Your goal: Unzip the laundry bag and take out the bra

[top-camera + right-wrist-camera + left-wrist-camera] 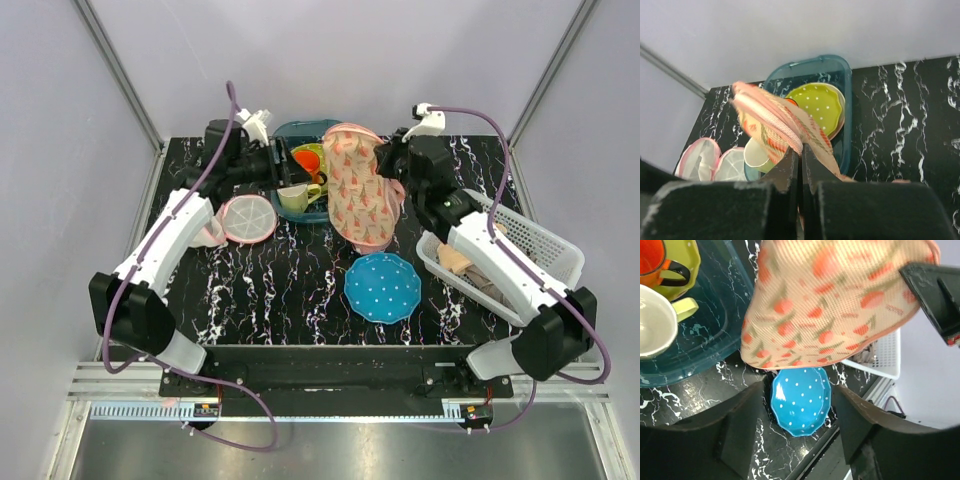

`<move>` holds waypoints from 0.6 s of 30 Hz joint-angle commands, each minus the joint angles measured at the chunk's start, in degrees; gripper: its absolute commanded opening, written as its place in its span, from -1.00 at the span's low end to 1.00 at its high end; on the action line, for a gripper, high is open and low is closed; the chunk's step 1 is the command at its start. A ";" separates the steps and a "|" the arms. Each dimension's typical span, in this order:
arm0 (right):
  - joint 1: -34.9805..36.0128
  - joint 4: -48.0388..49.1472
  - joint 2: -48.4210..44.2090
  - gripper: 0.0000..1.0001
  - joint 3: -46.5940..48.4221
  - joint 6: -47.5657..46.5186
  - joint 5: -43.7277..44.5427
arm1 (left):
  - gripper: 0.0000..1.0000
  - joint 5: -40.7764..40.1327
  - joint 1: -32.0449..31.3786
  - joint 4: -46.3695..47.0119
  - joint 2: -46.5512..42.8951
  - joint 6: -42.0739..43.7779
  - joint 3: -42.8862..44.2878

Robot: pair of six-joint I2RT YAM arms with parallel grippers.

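The laundry bag (358,185) is a peach pouch with red and green prints and pink edging, hanging lifted over the table's back middle. My right gripper (388,152) is shut on the bag's pink edge; in the right wrist view the jaws (801,152) pinch the edging (771,117). My left gripper (288,166) is open and empty just left of the bag. In the left wrist view its fingers (799,396) frame the table below the bag (835,305). No bra shows.
A teal tray (300,130) with mugs and a green dotted plate (821,104) sits behind the bag. A blue dotted plate (383,287) lies in front. A white mesh pink-rimmed piece (247,218) lies left. A white basket (540,240) stands right.
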 commanded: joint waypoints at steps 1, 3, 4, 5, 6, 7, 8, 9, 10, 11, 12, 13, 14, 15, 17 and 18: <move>-0.93 -14.45 4.07 -1.00 6.23 12.07 7.59 | 0.30 -10.95 -6.13 -4.42 -3.52 4.94 2.74; -1.54 -16.47 4.87 -1.00 6.85 17.68 5.76 | 0.34 -12.00 -8.94 -4.86 -3.00 5.56 2.13; -1.98 -17.01 5.48 -1.00 7.29 19.37 5.05 | 0.36 -11.92 -9.65 -4.77 -2.91 5.56 1.78; -2.16 -17.62 6.01 -1.00 7.64 20.78 4.44 | 0.43 -11.57 -10.96 -4.86 -2.65 5.65 1.60; -2.34 -19.02 6.27 -1.00 7.91 24.01 3.39 | 0.47 -11.22 -11.67 -4.77 -2.12 5.74 1.16; -2.42 -19.82 6.88 -1.00 8.60 25.35 3.29 | 0.51 -11.13 -12.37 -4.86 -1.51 5.83 0.98; -2.43 -20.78 7.33 -1.00 9.13 26.58 3.20 | 0.55 -11.13 -13.77 -4.77 -1.07 5.91 0.72; -2.43 -22.88 7.68 -1.00 9.66 28.86 3.37 | 0.58 -11.65 -14.57 -4.60 -0.89 5.92 0.63; -2.43 -23.68 8.38 -1.00 10.71 29.49 3.55 | 0.64 -11.66 -15.36 -4.25 -0.36 6.00 -0.07; -2.43 -24.47 8.65 -1.00 11.07 30.02 3.81 | 0.67 -12.01 -16.76 -4.07 -0.01 6.09 -0.25; -2.43 -25.70 8.91 -1.00 11.33 30.72 4.60 | 0.73 -13.23 -17.47 -3.55 0.17 5.83 -0.42; -2.43 -25.97 9.26 -1.00 11.51 30.72 4.87 | 0.75 -13.68 -18.00 -3.28 0.43 5.83 -0.69; -2.43 -26.32 9.26 -1.00 11.42 31.07 5.22 | 0.75 -14.46 -19.22 -3.02 1.13 5.74 -0.69; -2.51 -26.59 9.26 -1.00 11.34 31.77 5.22 | 0.76 -14.99 -19.93 -2.84 1.48 5.65 -0.69; -2.60 -26.59 9.17 -1.00 10.90 32.30 4.52 | 0.77 -17.79 -22.12 -2.49 2.88 5.65 -0.51; -2.60 -26.68 9.18 -1.00 10.90 32.57 4.17 | 0.77 -18.94 -22.92 -2.57 3.42 5.65 -0.16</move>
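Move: Hanging from the right hand's shut fingers, which hold one end of the zip, the laundry bag has its middle some 10 cm to the left hand's right, 3 cm back and about 5 cm below. From the right hand, that middle is roughly 3 cm back, 3 cm left and 6 cm below. The cream mug lies nearly straight below the left hand, about 20 cm down, 1 cm back and 1 cm left; the blue plate is some 22 cm back, 17 cm right and 25 cm below. Sweeping right and back towards the near part of the hanging bag, the left hand covers about 12 cm, sinks some 4 cm, chiefly late on, and opens its already parted fingers nearly wide. Meanwhile the right hand keeps its pinch on the zip end, lowers it about 8 cm, then stays there, its fingers tipping some 25 degrees downward and swinging somewhat clockwise. ##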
